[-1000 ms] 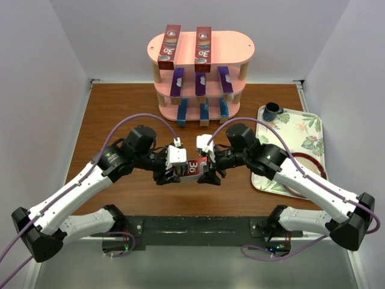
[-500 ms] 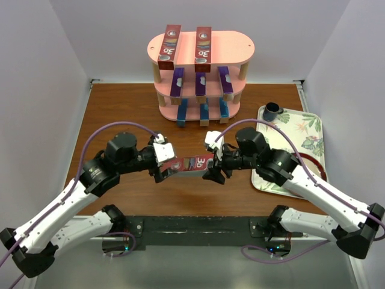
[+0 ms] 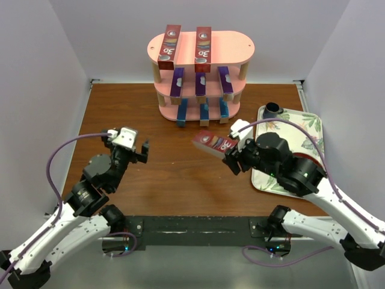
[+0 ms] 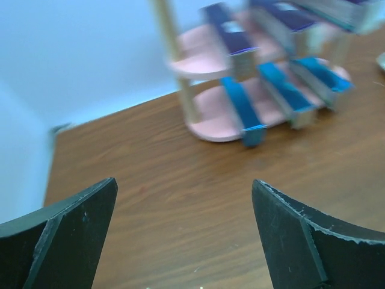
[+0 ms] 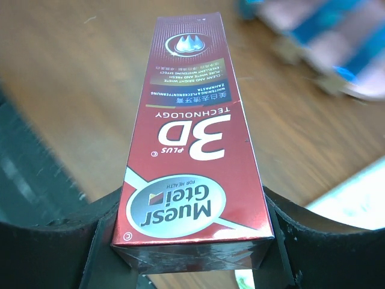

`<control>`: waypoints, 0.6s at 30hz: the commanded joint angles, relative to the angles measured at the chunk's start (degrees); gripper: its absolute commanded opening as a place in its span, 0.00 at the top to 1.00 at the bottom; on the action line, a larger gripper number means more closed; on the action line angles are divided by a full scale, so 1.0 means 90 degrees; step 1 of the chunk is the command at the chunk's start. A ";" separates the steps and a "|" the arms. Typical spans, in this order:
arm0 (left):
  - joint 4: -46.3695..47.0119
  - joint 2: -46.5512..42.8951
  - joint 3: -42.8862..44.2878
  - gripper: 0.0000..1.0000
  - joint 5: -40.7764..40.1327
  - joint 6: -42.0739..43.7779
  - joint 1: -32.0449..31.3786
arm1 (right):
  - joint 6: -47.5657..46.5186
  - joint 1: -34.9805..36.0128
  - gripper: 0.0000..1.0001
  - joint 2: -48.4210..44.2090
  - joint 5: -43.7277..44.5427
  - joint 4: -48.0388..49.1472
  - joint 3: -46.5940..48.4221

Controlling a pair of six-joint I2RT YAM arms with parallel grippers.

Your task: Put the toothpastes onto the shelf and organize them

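The pink three-tier shelf (image 3: 234,48) stands at the back of the table. Two red toothpastes (image 3: 169,47) lie on its top board, three purple ones (image 3: 177,82) on the middle board and three blue ones (image 3: 181,112) on the bottom board. My right gripper (image 3: 233,155) is shut on the near end of a third red "3D" carton (image 3: 213,142), held above the table in front of the shelf. In the right wrist view that carton (image 5: 192,138) sits between the jaws of the right gripper (image 5: 189,208). My left gripper (image 3: 126,141) stands open and empty at the left, facing the shelf (image 4: 207,123).
A floral tray (image 3: 301,129) lies at the right, with a dark mug (image 3: 272,110) at its far corner and a round dish partly under my right arm. White walls close in both sides and the back.
My left gripper opened, let go of the red carton and drew back to the left. My right gripper carried the carton right and toward the shelf.
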 commanded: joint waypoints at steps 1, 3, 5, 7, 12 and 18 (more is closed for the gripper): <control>0.0818 -0.0515 -0.0518 0.00 -0.2161 -0.0621 -0.0009 | 0.0644 0.0025 0.92 -0.0431 0.1974 0.0336 0.0701; 0.0956 -0.0797 -0.0821 0.00 -0.2241 -0.0709 -0.0009 | 0.0664 0.0035 0.92 -0.0597 0.2424 0.0599 0.0788; 0.0907 -0.0925 -0.1016 0.00 -0.2270 -0.0826 -0.0009 | 0.0674 0.0035 0.91 -0.0607 0.2775 0.0707 0.0906; 0.0839 -0.1024 -0.1086 0.00 -0.2251 -0.0817 -0.0009 | 0.0664 0.0025 0.91 -0.0549 0.3342 0.0854 0.1130; 0.0604 -0.1004 -0.1183 0.00 -0.2280 -0.0739 -0.0009 | 0.0363 0.0035 0.90 -0.0189 0.4172 0.1651 0.1531; 0.0614 -0.1024 -0.1271 0.00 -0.2095 -0.0709 -0.0009 | -0.0439 0.0025 0.91 0.1079 0.4691 0.2746 0.2242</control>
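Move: The free right end of the shelf's top board, where the held red toothpaste is headed, lies about 40 cm ahead of the right hand, practically in line sideways and some 15 cm higher. The middle red toothpaste stands roughly 12 cm to the left of that spot; the right purple toothpaste sits below it, about 36 cm ahead of the hand at hand height. The black mug is some 34 cm ahead, 24 cm right and 18 cm below. From the left hand, the spot is about 36 cm ahead, 36 cm right and 12 cm up. The red toothpaste, still pinched by its near end, is lifted about 15 cm by the right hand and carried right, then increasingly forward, towards the top board's free end. The wrist swings clockwise some 35 degrees and tips up, bringing the box from slanting forward-left and down to pointing nearly straight ahead. The empty left hand, fingers still wide open, backs off to its left, turning counter-clockwise and sinking a little. ##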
